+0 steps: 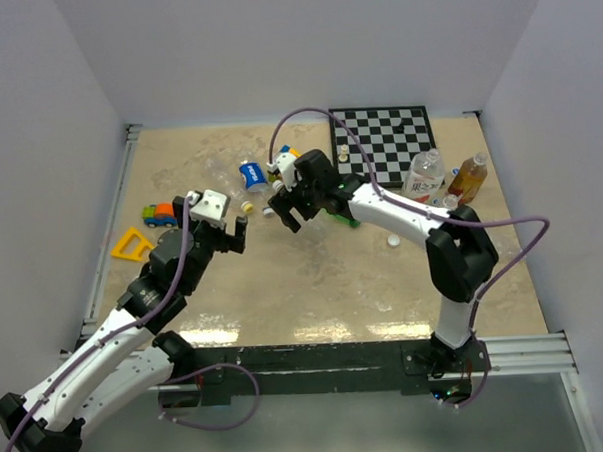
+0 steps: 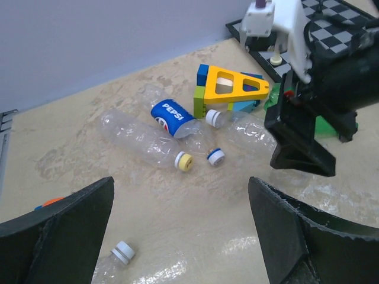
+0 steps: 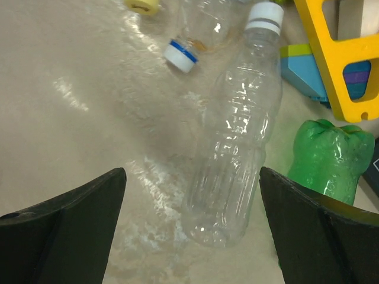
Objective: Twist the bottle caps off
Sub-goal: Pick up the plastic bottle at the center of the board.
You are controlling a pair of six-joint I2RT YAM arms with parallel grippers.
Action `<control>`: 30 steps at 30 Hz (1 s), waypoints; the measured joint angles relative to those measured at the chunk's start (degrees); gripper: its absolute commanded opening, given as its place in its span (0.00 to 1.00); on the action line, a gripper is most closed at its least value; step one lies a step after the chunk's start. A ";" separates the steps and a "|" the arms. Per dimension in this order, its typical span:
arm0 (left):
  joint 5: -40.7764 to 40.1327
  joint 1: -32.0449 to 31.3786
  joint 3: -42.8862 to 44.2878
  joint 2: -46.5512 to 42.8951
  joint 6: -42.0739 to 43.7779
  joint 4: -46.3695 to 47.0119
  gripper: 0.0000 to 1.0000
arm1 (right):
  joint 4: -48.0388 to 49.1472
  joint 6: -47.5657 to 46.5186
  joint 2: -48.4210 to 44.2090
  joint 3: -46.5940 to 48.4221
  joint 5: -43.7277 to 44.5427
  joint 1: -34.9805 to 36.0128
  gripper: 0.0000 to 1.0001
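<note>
Several bottles lie mid-table. In the left wrist view a clear bottle beside the Pepsi-labelled one carries a yellow cap (image 2: 184, 161). A blue cap (image 2: 215, 156) lies next to it, and a white cap (image 2: 214, 118) closes another clear bottle (image 2: 251, 134). A third white-capped bottle neck (image 2: 124, 251) lies near my left finger. My left gripper (image 2: 183, 236) is open over bare table, short of the caps. My right gripper (image 3: 192, 236) is open above the base of the clear bottle (image 3: 237, 136), whose white cap (image 3: 265, 15) points away. A green bottle (image 3: 328, 157) lies beside its right finger.
Bright toy blocks (image 2: 234, 86) sit behind the bottles. A chessboard (image 1: 383, 142) lies at the back right, with two upright bottles (image 1: 424, 176) (image 1: 470, 177) beside it. A loose white cap (image 1: 393, 242) lies by the right arm. A toy car (image 1: 161, 214) and yellow triangle (image 1: 132, 243) are at left.
</note>
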 measured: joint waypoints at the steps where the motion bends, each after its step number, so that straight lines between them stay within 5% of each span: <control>1: -0.44 0.00 0.00 -0.07 0.00 0.22 1.00 | 0.44 1.07 1.33 0.28 1.57 0.20 0.98; 19: -1.36 0.00 0.00 1.09 0.22 0.59 1.00 | 1.73 8.52 15.96 4.94 10.78 0.26 0.84; 24: -1.20 0.00 0.00 1.09 0.22 0.59 1.00 | 1.51 8.72 16.87 4.94 11.47 0.26 0.70; 30: -1.01 0.00 0.00 1.05 0.17 0.59 1.00 | 1.66 8.41 16.06 4.59 11.47 0.26 0.41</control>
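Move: The clear plastic bottle lies below the right hand, its middle some 4 cm ahead, 1 cm to the right and 11 cm down. The Pepsi bottle's middle lies about 10 cm ahead and 9 cm left of that hand, the green bottle's about 6 cm ahead and 9 cm right; the yellow frame is some 14 cm ahead and 1 cm right. From the left hand, the clear bottle lies roughly 9 cm ahead, 13 cm right and 23 cm down. The right hand's two finger pads come to pinch the clear plastic bottle across its body, one from each side, below the shoulder. To get there the open hand sinks about 10 cm and reaches some 3 cm forward, turning roughly 15 degrees clockwise in line with the bottle, then closes from wide open to a bit over half. ##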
